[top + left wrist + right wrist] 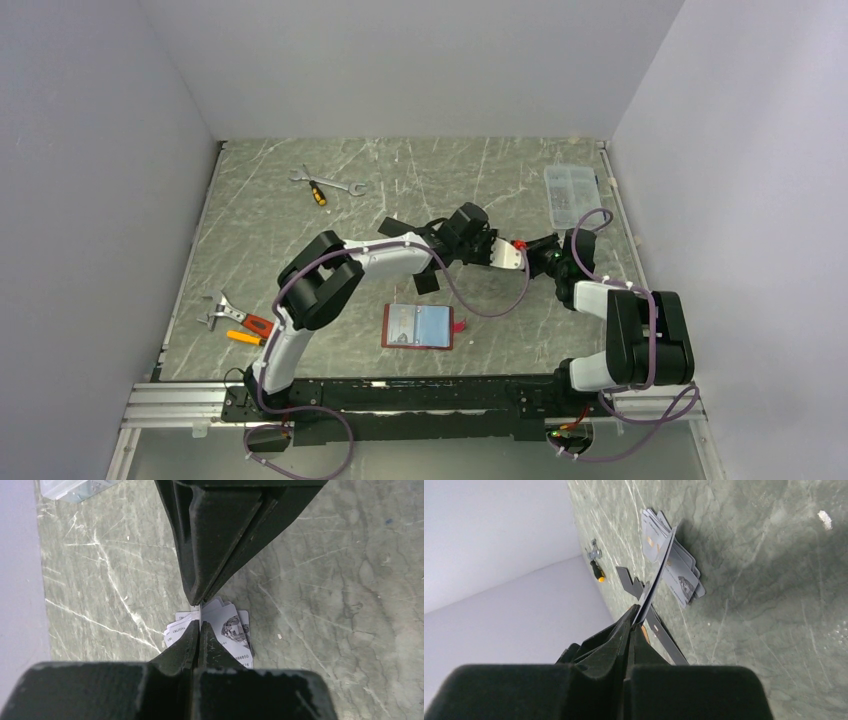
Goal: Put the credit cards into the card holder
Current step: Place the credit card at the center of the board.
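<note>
The dark-red card holder point(417, 326) lies open near the table's front, clear sleeves up. A fanned stack of silver-grey credit cards point(232, 627) lies on the table under both grippers and also shows in the right wrist view point(684, 577). My left gripper point(199, 625) is shut on a silver-grey card's thin edge point(199, 612). My right gripper point(634, 622) is shut on a silver-grey card point(656, 575), held edge-on above the stack. In the top view the left gripper point(497, 255) and right gripper point(543, 258) meet tip to tip with a pale card point(511, 259) between them.
Black cards point(400, 226) lie beside the left arm. A clear compartment box point(572, 195) stands at the back right. Wrenches and a screwdriver point(320, 186) lie at the back left, and more hand tools point(237, 322) at the front left. Walls close three sides.
</note>
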`<control>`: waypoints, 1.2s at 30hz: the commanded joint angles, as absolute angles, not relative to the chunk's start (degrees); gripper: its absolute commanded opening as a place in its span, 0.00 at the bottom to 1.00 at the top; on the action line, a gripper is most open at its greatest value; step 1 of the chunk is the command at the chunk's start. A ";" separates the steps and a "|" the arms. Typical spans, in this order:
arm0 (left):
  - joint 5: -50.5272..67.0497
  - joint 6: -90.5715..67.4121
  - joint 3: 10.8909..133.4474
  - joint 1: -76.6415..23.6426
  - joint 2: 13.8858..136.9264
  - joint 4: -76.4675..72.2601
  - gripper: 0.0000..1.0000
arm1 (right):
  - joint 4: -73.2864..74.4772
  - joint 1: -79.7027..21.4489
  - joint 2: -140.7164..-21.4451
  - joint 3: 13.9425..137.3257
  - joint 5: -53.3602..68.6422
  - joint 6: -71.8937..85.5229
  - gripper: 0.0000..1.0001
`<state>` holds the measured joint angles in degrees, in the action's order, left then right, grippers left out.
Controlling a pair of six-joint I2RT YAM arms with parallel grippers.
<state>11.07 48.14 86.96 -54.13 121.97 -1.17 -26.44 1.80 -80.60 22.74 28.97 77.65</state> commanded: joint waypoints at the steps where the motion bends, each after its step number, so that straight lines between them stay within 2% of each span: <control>1: 14.95 45.87 91.22 -53.63 123.76 3.71 0.00 | -29.03 1.56 -80.30 22.90 31.27 77.84 0.00; 3: 14.85 45.46 92.24 -53.02 123.99 4.64 0.00 | -28.02 1.55 -79.40 23.34 31.66 77.11 0.00; 4: 14.47 45.57 92.61 -52.60 123.94 4.85 0.00 | -26.88 1.85 -78.47 23.82 31.91 76.53 0.04; 6: 13.39 46.34 92.92 -51.64 123.15 5.13 0.00 | -23.67 2.64 -77.33 25.13 32.79 74.93 0.29; 7: 12.62 46.99 93.02 -51.15 122.57 5.19 0.00 | -22.57 3.30 -76.68 25.55 33.19 74.29 0.37; 9: 10.85 49.07 93.16 -50.18 120.83 5.71 0.00 | -20.79 4.19 -75.69 25.87 33.67 73.62 0.49; 11: 9.13 51.58 92.59 -49.37 118.54 5.68 0.00 | -20.60 4.84 -75.60 25.93 34.71 73.63 0.56; 23: 6.74 65.25 80.97 -50.79 101.72 7.18 0.00 | -29.65 2.37 -79.10 29.04 40.65 79.59 0.67; 36: 0.18 72.20 72.13 -57.95 94.73 3.77 0.00 | -44.15 -1.23 -78.58 25.35 43.05 89.84 0.68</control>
<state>2.74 70.08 72.23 -57.32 97.45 6.57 -36.84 -1.30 -79.90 26.85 41.32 85.21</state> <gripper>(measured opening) 0.012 0.676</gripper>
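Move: The thin silver credit cards are already pinched by both hands, about 8 cm above the table. From the left hand the open card holder lies some 17 cm to the left and 12 cm back; the silver card stack is about 6 cm ahead and 3 cm left, and the black cards some 17 cm left and nearly level, all roughly 8 cm down. From the right hand the holder is about 20 cm left, 11 cm back and 8 cm below. The pinched silver cards pass wholly to the left hand: the right fingers open to about two thirds and let go, while the left fingers stay shut on them. The left hand swings forward about 5 cm, then left and up some 12 cm and finally back, tipping its fingers up some 20 degrees; the emptied right hand rises about 8 cm and drifts left. ##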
